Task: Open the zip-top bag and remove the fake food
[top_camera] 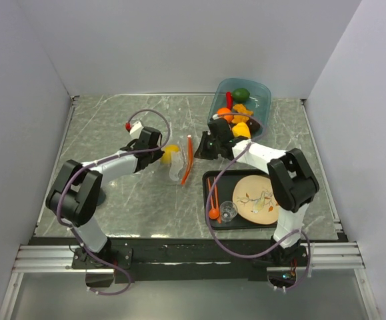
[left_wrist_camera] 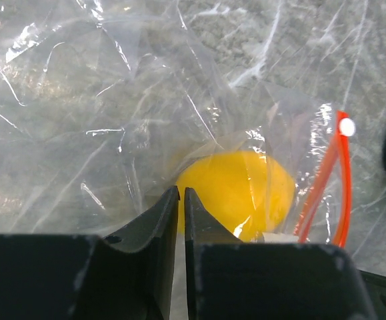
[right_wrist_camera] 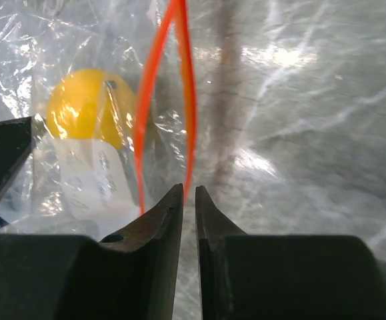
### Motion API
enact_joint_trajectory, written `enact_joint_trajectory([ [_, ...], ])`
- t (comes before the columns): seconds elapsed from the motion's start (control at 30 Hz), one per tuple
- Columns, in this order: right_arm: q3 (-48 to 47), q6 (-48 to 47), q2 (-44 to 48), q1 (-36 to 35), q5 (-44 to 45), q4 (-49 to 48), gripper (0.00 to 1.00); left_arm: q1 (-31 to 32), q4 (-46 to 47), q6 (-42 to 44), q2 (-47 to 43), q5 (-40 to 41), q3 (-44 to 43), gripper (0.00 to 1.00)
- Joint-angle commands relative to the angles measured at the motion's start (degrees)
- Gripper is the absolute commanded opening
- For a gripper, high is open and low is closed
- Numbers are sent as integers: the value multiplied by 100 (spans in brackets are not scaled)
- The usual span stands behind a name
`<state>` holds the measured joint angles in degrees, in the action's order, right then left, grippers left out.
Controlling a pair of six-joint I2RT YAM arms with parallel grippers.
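The clear zip-top bag (top_camera: 177,171) lies crumpled at the table's middle, and the two strands of its orange-red zip strip (top_camera: 188,160) stand apart in a loop (right_wrist_camera: 166,100). One piece of fake food, a yellow lemon (left_wrist_camera: 236,192), sits inside the bag. My left gripper (left_wrist_camera: 181,193) is shut on the bag's film just left of the lemon (top_camera: 170,153). From the opposite side, my right gripper (right_wrist_camera: 188,190) is shut just right of the strip at the bag's mouth (right_wrist_camera: 189,153). In the overhead view the left gripper (top_camera: 158,157) and right gripper (top_camera: 198,152) flank the bag.
A translucent blue tub (top_camera: 266,95) at the back right holds several bright toy foods (top_camera: 233,115), close behind the right wrist. A black tray (top_camera: 209,179) at the front right carries a round plate (top_camera: 256,199), an orange spoon (top_camera: 213,200) and a small clear cup (top_camera: 228,211).
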<state>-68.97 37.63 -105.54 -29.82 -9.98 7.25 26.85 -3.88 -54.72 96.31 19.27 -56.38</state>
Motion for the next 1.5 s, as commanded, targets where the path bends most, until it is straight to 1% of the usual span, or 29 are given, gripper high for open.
enact_joint_trajectory([
  [0.0,-503,34,-274,-129,-171,-110,18,-13,151,67,116,-2,-224,14],
  [0.1,-504,69,-336,-164,-75,-144,18,-13,142,75,160,7,-242,14],
  [0.2,-617,78,-485,-155,-162,-153,18,-13,194,67,186,-28,-207,14],
  [0.4,-758,447,-845,-155,-820,-636,18,-13,282,93,309,-98,-216,14],
  [0.5,-828,702,-1004,-155,-970,-864,19,-13,344,154,318,-186,-163,13],
  [0.6,-846,956,-1118,-147,-1190,-1092,25,-13,668,260,265,-309,-23,13],
  [0.67,-855,1158,-1232,-147,-1384,-1225,31,-13,792,339,230,-388,57,13],
  [0.73,-855,1247,-1268,-138,-1437,-1348,33,-13,854,391,204,-450,127,11],
  [0.8,-724,1370,-1259,-138,-1446,-1532,36,-13,775,418,116,-406,145,11],
  [0.93,-592,1510,-1241,-111,-1481,-1709,42,-22,520,515,-156,-73,136,11],
  [1.07,-477,1607,-1215,-103,-1525,-1911,43,-22,64,611,-419,129,-22,11],
  [1.2,-556,1616,-1285,-111,-1577,-1920,46,-57,106,638,-596,69,-48,13],
  [1.3,-591,1669,-1347,-111,-1630,-1990,47,-127,133,655,-412,-133,-267,13],
  [1.33,-591,1695,-1364,-111,-1630,-2008,49,-171,159,682,-238,-212,-329,13],
  [1.4,-644,1713,-1408,-120,-1630,-1990,52,-198,256,700,-43,-370,-470,13],
  [1.47,-696,1687,-1461,-120,-1604,-1938,58,-259,344,647,272,-520,-532,13],
])
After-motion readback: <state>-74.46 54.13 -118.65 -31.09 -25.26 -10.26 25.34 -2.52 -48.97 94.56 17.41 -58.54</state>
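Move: The yellow food lies inside the clear bag, about 9 cm to the right hand's left, 1 cm ahead and some 3 cm below. The bag's orange zip edge comes first, about 3 cm left of that hand and 1 cm back; the teal bin stands some 16 cm ahead and 13 cm right. From the left hand the yellow food is about 3 cm right, 2 cm ahead and 3 cm below. The right hand reaches about 8 cm left into the bag's mouth, fingers opening and levelling some 20 degrees. ##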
